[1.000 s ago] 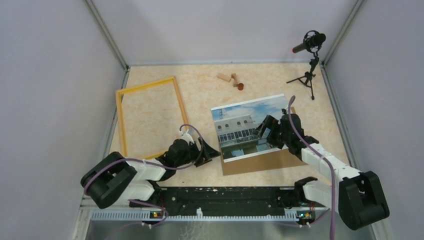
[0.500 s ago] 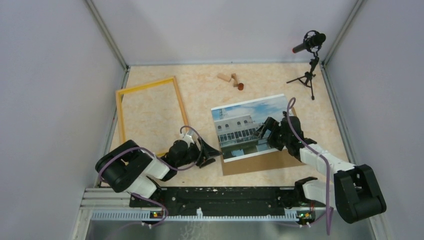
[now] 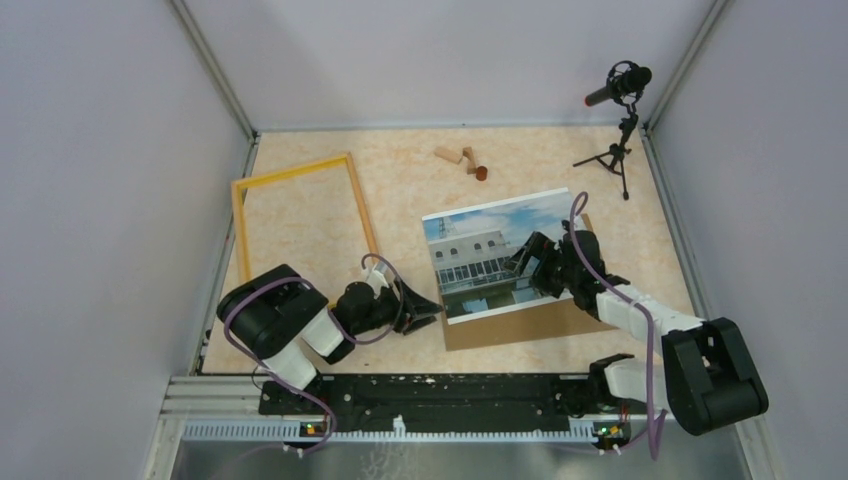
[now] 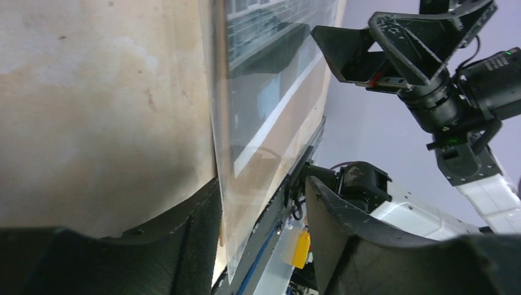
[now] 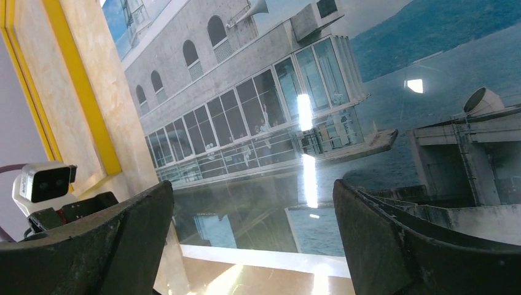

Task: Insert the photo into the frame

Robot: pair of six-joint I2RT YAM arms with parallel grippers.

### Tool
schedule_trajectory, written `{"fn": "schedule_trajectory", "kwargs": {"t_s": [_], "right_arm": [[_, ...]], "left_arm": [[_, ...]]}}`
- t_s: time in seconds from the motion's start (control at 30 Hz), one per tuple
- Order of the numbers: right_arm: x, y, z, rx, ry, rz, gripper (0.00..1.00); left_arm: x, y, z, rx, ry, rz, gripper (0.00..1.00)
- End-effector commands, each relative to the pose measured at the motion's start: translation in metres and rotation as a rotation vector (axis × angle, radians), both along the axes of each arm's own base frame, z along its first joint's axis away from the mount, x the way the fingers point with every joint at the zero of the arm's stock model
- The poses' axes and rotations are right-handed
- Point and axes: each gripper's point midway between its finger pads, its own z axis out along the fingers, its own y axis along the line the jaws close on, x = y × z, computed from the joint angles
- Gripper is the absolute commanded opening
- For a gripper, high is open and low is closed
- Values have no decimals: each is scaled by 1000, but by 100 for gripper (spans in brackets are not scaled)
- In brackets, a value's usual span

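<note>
The yellow frame [image 3: 300, 230] lies flat at the far left, with nothing inside it. The photo [image 3: 485, 250] of a white building under blue sky rests at centre right on a brown backing board [image 3: 520, 325]. A glossy clear sheet [image 4: 246, 203] covers both. My left gripper [image 3: 428, 306] lies low at the photo's near-left corner. Its jaws [image 4: 261, 184] are open and straddle the sheet's edge, the left finger close beside it. My right gripper [image 3: 530, 265] stands wide open over the photo's right half [image 5: 252, 187], with nothing between its fingers.
A microphone on a small tripod [image 3: 620, 110] stands at the far right corner. Small wooden pieces [image 3: 462, 160] lie near the back wall. Grey walls close in both sides, and the arms' mounting rail [image 3: 430, 395] runs along the near edge.
My left arm's elbow has swung right and forward while its gripper stayed at the photo's corner, jaws narrowing. The right arm's elbow drew in slightly; its gripper barely moved.
</note>
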Motion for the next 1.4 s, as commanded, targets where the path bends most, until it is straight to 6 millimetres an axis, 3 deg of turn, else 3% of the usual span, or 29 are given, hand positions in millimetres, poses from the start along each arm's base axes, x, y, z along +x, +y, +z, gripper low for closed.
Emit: {"fn": "schedule_trajectory", "kwargs": {"t_s": [0.0, 0.33, 0.5, 0.7, 0.87, 1.0, 1.2, 1.37], "right_arm": [[3, 1, 3, 14, -18, 6, 99], [2, 2, 10, 23, -27, 11, 99], [3, -3, 15, -10, -30, 6, 99], [2, -25, 36, -171, -3, -10, 99], [4, -32, 75, -253, -46, -21, 99], [3, -21, 102, -204, -98, -16, 99], [-2, 28, 131, -74, -132, 37, 99], [-19, 91, 129, 118, -69, 75, 99]], "left_arm": [[2, -9, 36, -128, -120, -35, 54], [11, -18, 32, -125, -118, -45, 24], [18, -23, 29, -76, -150, -63, 2], [46, -10, 43, 124, -269, -35, 0], [80, 37, 81, 274, -337, 109, 0], [104, 95, 119, 294, -380, 267, 0], [125, 161, 144, 324, -314, 448, 0], [130, 169, 154, 267, -294, 512, 0]]}}
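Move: The clear sheet lies over the photo. Its near-left corner stands between the left hand's half-closed fingers, and its middle is some 19 cm to the right, 8 cm ahead and about 2 cm lower. The photo's middle is roughly 17 cm right and 13 cm ahead; the empty frame's is about 26 cm left and 17 cm ahead. The sheet's middle lies almost straight beneath the right hand, about 3 cm down. The left fingers shut on the corner of the clear sheet and pinch it while the hand edges slightly right and up. Keeping the pinch, the hand then lifts about 14 cm, goes forward and swings left over the frame, turning some 30 degrees counter-clockwise. The open right hand first waits low over the photo, then rises some 10 cm and drifts left. ##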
